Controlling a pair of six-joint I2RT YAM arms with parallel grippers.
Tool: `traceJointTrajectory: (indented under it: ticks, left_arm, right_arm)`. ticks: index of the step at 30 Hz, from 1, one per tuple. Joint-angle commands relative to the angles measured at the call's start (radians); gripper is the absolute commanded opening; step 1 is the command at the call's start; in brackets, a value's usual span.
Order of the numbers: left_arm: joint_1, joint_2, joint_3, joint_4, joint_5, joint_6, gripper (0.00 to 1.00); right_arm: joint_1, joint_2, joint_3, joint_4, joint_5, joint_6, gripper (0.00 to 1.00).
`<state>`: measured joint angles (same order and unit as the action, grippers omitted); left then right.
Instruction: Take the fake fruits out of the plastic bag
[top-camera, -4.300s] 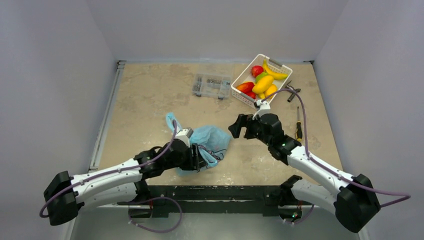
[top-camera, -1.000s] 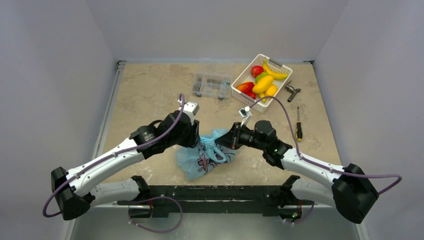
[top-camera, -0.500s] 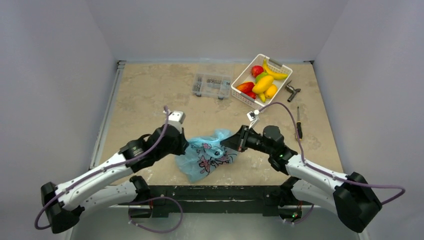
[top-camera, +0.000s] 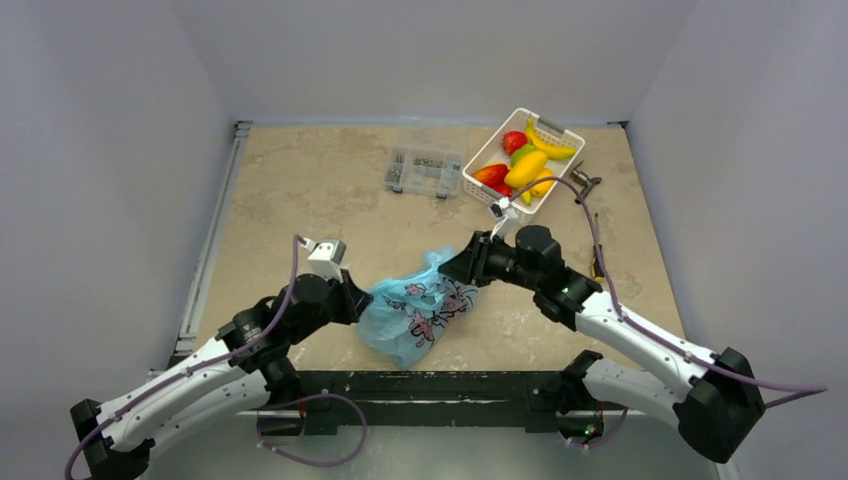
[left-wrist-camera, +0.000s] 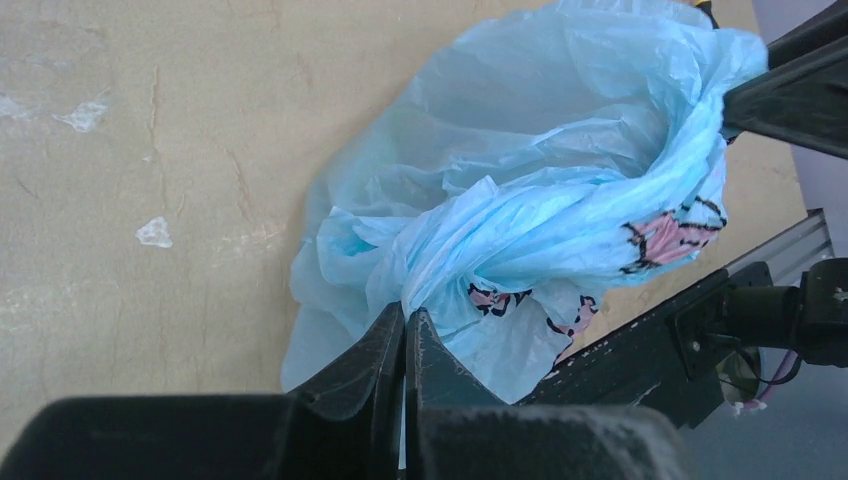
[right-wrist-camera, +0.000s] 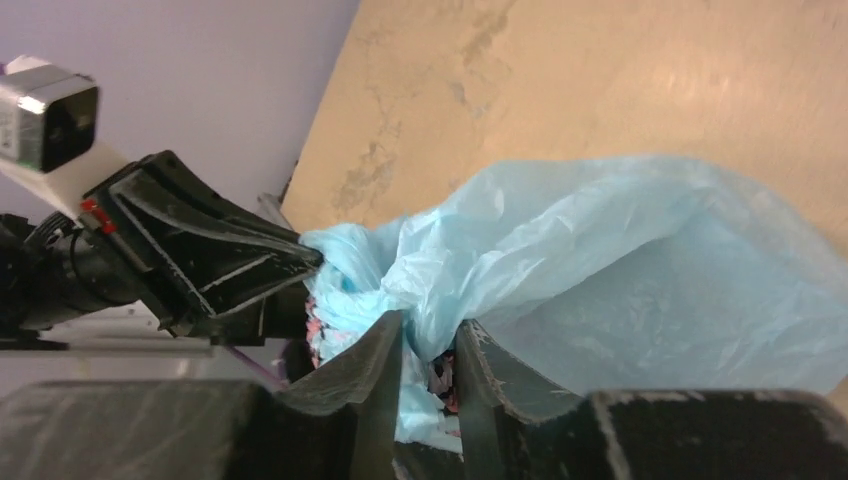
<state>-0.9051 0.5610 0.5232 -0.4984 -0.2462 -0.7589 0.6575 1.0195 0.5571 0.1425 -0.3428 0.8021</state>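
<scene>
The light blue plastic bag (top-camera: 415, 305) with its pink-and-black print lies near the table's front edge, stretched between both grippers. My left gripper (top-camera: 358, 300) is shut on a twisted fold of the plastic bag (left-wrist-camera: 540, 150) at its left end, the pinch clear in the left wrist view (left-wrist-camera: 405, 312). At the bag's upper right, my right gripper (top-camera: 462, 268) has its jaws parted, with a loose fold of the plastic bag (right-wrist-camera: 620, 260) hanging in the gap (right-wrist-camera: 430, 335). The fake fruits are in the white basket.
A white basket (top-camera: 490, 150) holding a banana, mangoes and red fruit stands at the back right. A clear compartment box (top-camera: 424, 171) lies left of it. A metal tool (top-camera: 583, 183) and a screwdriver (top-camera: 597, 265) lie by the right edge.
My left gripper closed on the bag's left end and drew back towards the near left. The right gripper's jaws have just parted and it shifted slightly back. The bag turned print-side up.
</scene>
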Motion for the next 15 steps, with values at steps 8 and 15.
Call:
traceJointTrajectory:
  ticks: [8, 15]
  left_arm:
    - [0.002, 0.045, 0.049, 0.057, 0.036, 0.012, 0.00]
    - [0.001, 0.051, 0.079, 0.022, 0.035, 0.025, 0.00]
  right_arm:
    - [0.228, 0.040, 0.360, -0.541, 0.541, -0.475, 0.55]
    - [0.523, 0.122, 0.454, -0.481, 0.671, -0.676, 0.66]
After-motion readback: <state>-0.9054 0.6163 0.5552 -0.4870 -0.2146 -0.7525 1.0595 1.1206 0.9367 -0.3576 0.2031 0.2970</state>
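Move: The left gripper still pinches a twist of the blue plastic bag. The middle of the bag lies about 9 cm to its right, 4 cm nearer the base and 8 cm lower. From the right gripper, which has a fold of the bag between its slightly parted fingers, the middle is some 9 cm back, 5 cm left and 11 cm down. The clear parts box is about 21 cm ahead of the right gripper and 3 cm left, and the white fruit basket 22 cm ahead and 18 cm right. Keep the left gripper shut on the bag, nearly still. Open the right gripper to roughly two thirds to free the fold, lifting it about 4 cm and easing slightly forward and right. Then swing it some 4 cm back and left over the bag, rolling the wrist about 35 degrees and dipping the fingers so that they straddle the loose plastic. ##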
